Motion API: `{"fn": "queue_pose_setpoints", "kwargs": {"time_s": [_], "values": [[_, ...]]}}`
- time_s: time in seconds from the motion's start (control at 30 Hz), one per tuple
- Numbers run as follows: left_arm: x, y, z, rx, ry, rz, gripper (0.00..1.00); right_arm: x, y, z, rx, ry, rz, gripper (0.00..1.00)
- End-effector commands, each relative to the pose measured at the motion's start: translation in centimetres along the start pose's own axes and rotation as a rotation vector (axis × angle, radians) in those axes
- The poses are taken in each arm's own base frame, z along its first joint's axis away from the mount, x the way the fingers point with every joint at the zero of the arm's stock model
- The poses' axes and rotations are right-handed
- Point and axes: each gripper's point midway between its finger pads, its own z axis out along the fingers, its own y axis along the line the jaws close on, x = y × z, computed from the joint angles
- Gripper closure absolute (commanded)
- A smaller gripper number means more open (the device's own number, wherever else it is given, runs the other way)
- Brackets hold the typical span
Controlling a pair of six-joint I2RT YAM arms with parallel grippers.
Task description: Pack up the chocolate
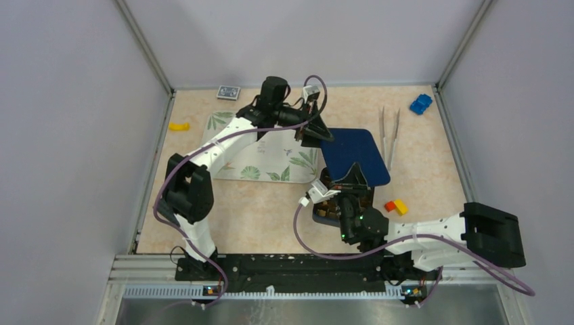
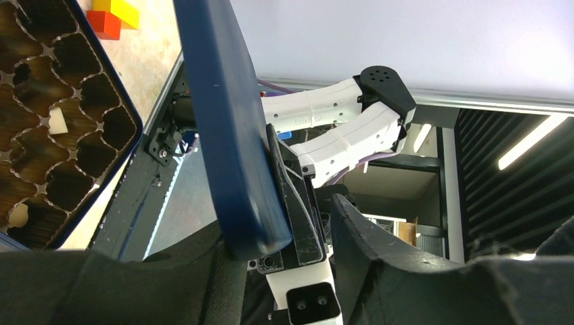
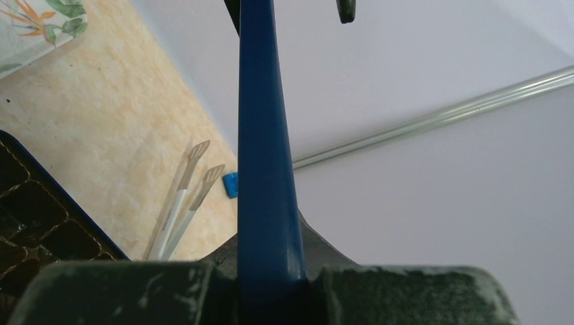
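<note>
The dark blue lid [image 1: 357,154] is lifted and tilted above the dark gridded box [image 1: 329,211]. My right gripper [image 1: 348,181] is shut on the lid's near edge [image 3: 265,169]; in the right wrist view the lid runs edge-on between both pads. At the lid's far left corner my left gripper [image 1: 313,132] stands open around the lid [image 2: 227,128]: the lid rests against one finger and the other finger [image 2: 365,244] is apart from it. The open box [image 2: 47,128] shows brown cells, with pale pieces of chocolate [image 2: 57,120] in a few of them.
Red and yellow toy blocks [image 1: 396,206] lie right of the box. A pair of white-handled tongs [image 1: 389,132] and a blue toy [image 1: 420,103] are at the far right. A floral mat [image 1: 260,152], a yellow piece [image 1: 179,126] and a small card box [image 1: 229,92] lie to the left.
</note>
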Motion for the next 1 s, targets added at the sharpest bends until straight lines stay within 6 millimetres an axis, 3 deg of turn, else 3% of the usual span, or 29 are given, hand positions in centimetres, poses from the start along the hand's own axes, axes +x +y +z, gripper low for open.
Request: {"fn": "queue_pose_setpoints", "kwargs": {"time_s": [0.0, 0.2, 0.4, 0.47, 0.53, 0.57, 0.6, 0.77, 0.97], "values": [[0.4, -0.3, 0.2, 0.014, 0.021, 0.041, 0.52, -1.7, -1.2, 0.0, 0.033, -0.056, 0.06, 1.0], [0.1, 0.4, 0.3, 0.007, 0.01, 0.02, 0.62, -2.3, -1.2, -0.2, 0.04, -0.072, 0.051, 1.0], [0.0, 0.7, 0.4, -0.002, -0.008, 0.006, 0.89, -2.3, -1.3, -0.3, 0.041, -0.058, 0.045, 0.97], [-0.1, 1.0, 0.4, -0.011, -0.022, -0.006, 1.0, -2.2, -1.4, -0.3, 0.043, -0.045, 0.059, 0.81], [-0.1, 1.2, 0.4, -0.013, -0.036, -0.016, 1.0, -2.1, -1.5, -0.3, 0.048, -0.035, 0.068, 0.57], [-0.1, 1.1, 0.4, -0.008, -0.044, -0.017, 1.0, -1.9, -1.7, -0.3, 0.053, -0.029, 0.081, 0.2], [-0.2, 1.1, 0.3, -0.003, -0.052, -0.014, 1.0, -1.8, -1.9, -0.4, 0.058, -0.019, 0.095, 0.07], [-2.4, 0.8, -0.7, 0.021, -0.109, 0.039, 1.0, -1.4, -1.9, -0.4, 0.046, 0.05, 0.178, 0.05], [-6.8, -0.1, -3.4, 0.056, -0.202, 0.141, 1.0, -2.5, 1.0, -2.0, -0.089, 0.063, 0.241, 0.05]]}}
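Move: The navy lid is in the right hand's grip, its middle some 4 cm ahead of that hand and about level sideways. From the left hand that middle lies about 6 cm to the right, 6 cm back and 2 cm lower; the lid's edge is already between the half-closed left fingers. The chocolate box is about 20 cm below, 7 cm back and 6 cm right of the left hand; the tongs lie about 19 cm right and 9 cm ahead of it. The left fingers close and pinch the lid's edge, after which the right fingers let go, opening wide while that hand stays nearly in place. The left hand sinks nearly 4 cm with the lid, then swings forward by about 4 cm, rising slightly and turning a few degrees counter-clockwise, drawing the lid out of the right gripper. ##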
